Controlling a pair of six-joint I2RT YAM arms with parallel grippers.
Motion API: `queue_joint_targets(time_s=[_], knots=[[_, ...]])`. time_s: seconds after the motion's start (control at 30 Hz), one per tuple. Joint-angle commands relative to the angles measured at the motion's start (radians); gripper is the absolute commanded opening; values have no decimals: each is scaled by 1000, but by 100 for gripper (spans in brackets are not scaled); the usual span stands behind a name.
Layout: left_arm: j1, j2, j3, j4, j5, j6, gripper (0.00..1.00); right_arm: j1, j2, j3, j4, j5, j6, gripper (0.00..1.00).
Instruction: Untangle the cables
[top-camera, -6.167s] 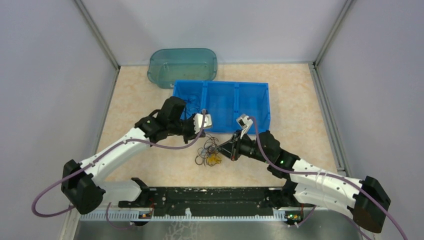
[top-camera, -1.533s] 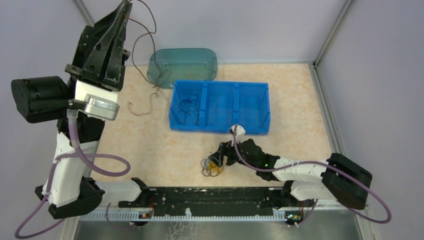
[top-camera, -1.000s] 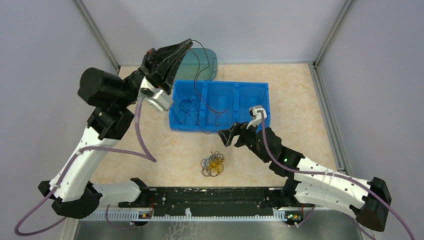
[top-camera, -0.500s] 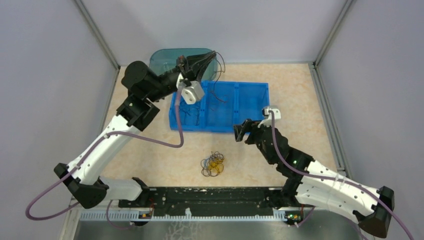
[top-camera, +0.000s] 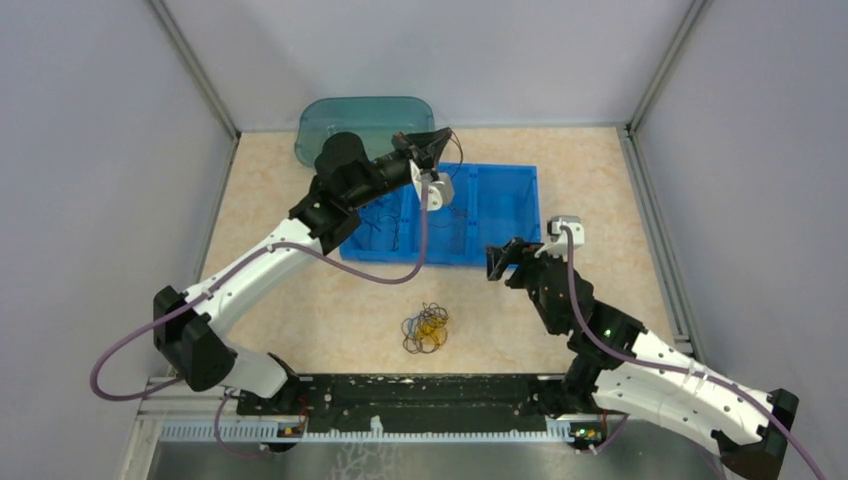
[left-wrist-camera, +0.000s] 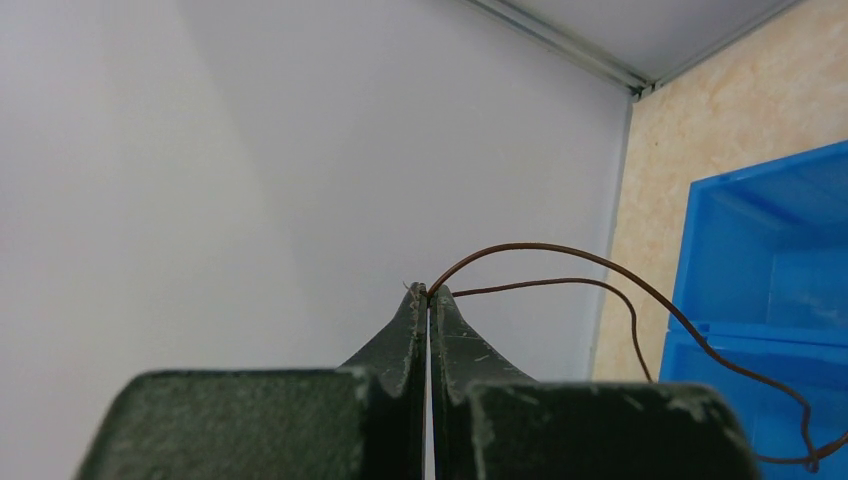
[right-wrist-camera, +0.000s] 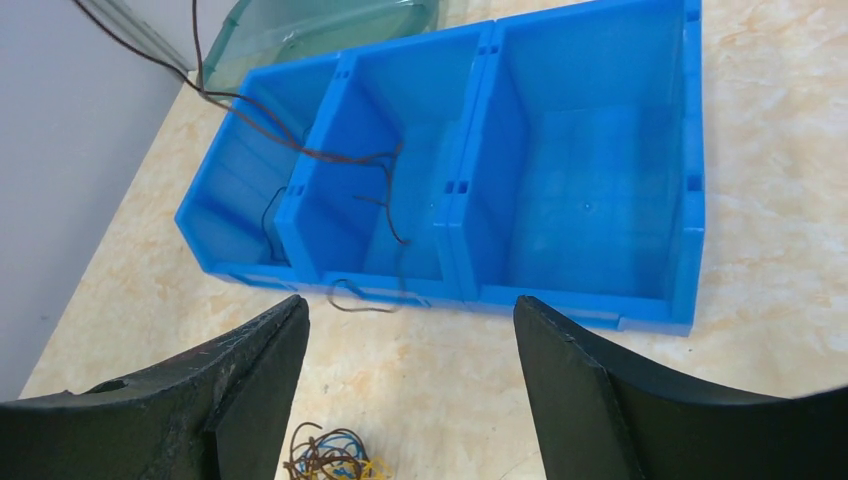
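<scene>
A clump of tangled cables (top-camera: 425, 328) in brown, blue and yellow lies on the table in front of the bin, and shows in the right wrist view as the clump (right-wrist-camera: 330, 462). My left gripper (top-camera: 446, 136) hangs above the back edge of the blue bin (top-camera: 535, 215). It is shut (left-wrist-camera: 429, 293) on a thin brown cable (left-wrist-camera: 530, 244) partway along. That brown cable (right-wrist-camera: 345, 157) drapes down across the bin's left and middle compartments, its end over the front wall. My right gripper (top-camera: 498, 262) is open (right-wrist-camera: 410, 302) and empty, at the bin's front right, apart from the clump.
The three-compartment blue bin (right-wrist-camera: 590, 305) holds a few dark cables (top-camera: 380, 215) in its left compartment. A teal translucent tub (top-camera: 340, 125) sits behind the bin. Grey walls enclose the table on three sides.
My left arm swung right and lower, carrying the brown cable from the back left corner to over the bin. My right gripper moved right, away from the clump.
</scene>
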Motion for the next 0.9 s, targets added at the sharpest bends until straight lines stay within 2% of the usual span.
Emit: queue_joint_targets(time_s=[0.0,0.4,0.47,0.53,0.57,0.63,0.67,0.73,0.83,0.87], knots=[[3,31,14,106,-50,34,0,-11,-18,27,-10,37,-13,75],[39,105,21,158,-122,78,0,-11,-4,26,4,20,-15,75],[46,116,17,135,-132,81,0,-11,-6,27,-1,21,-15,75],[49,129,22,43,-152,76,1,-11,-11,30,-3,21,-15,75],[51,141,34,-36,-160,76,8,-10,-11,32,-6,21,-17,75],[51,167,75,-200,-176,68,39,-10,-14,36,-9,21,-18,75],[51,179,94,-262,-179,50,47,-11,-15,38,-10,21,-19,75],[51,196,125,-337,-180,23,50,-11,-16,40,-12,19,-16,75],[52,210,159,-365,-169,-12,52,-11,-14,41,-13,12,-10,75],[52,216,177,-384,-161,-26,58,-10,-12,41,-13,11,-7,75]])
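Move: The middle compartment of the blue bin, over which the left hand holds the brown cable, lies about 10 cm ahead of that hand and some 38 cm below, hardly to either side. The left compartment, with cables already in it, is 15 cm to the left of it; the green tub stands about 31 cm ahead and 19 cm left of the hand. From the idle right hand, the middle compartment is some 21 cm ahead, 13 cm left and 19 cm lower. The brown cable, already pinched by the left fingertips with its lower part hanging into the middle compartment, is carried forward about 7 cm, nearly level, then lowered quickly towards the compartment, some 11 cm down in all. In that final drop the closed fingers open to about half, while the wrist tips them down some 20 degrees and swings them a little towards forward. ##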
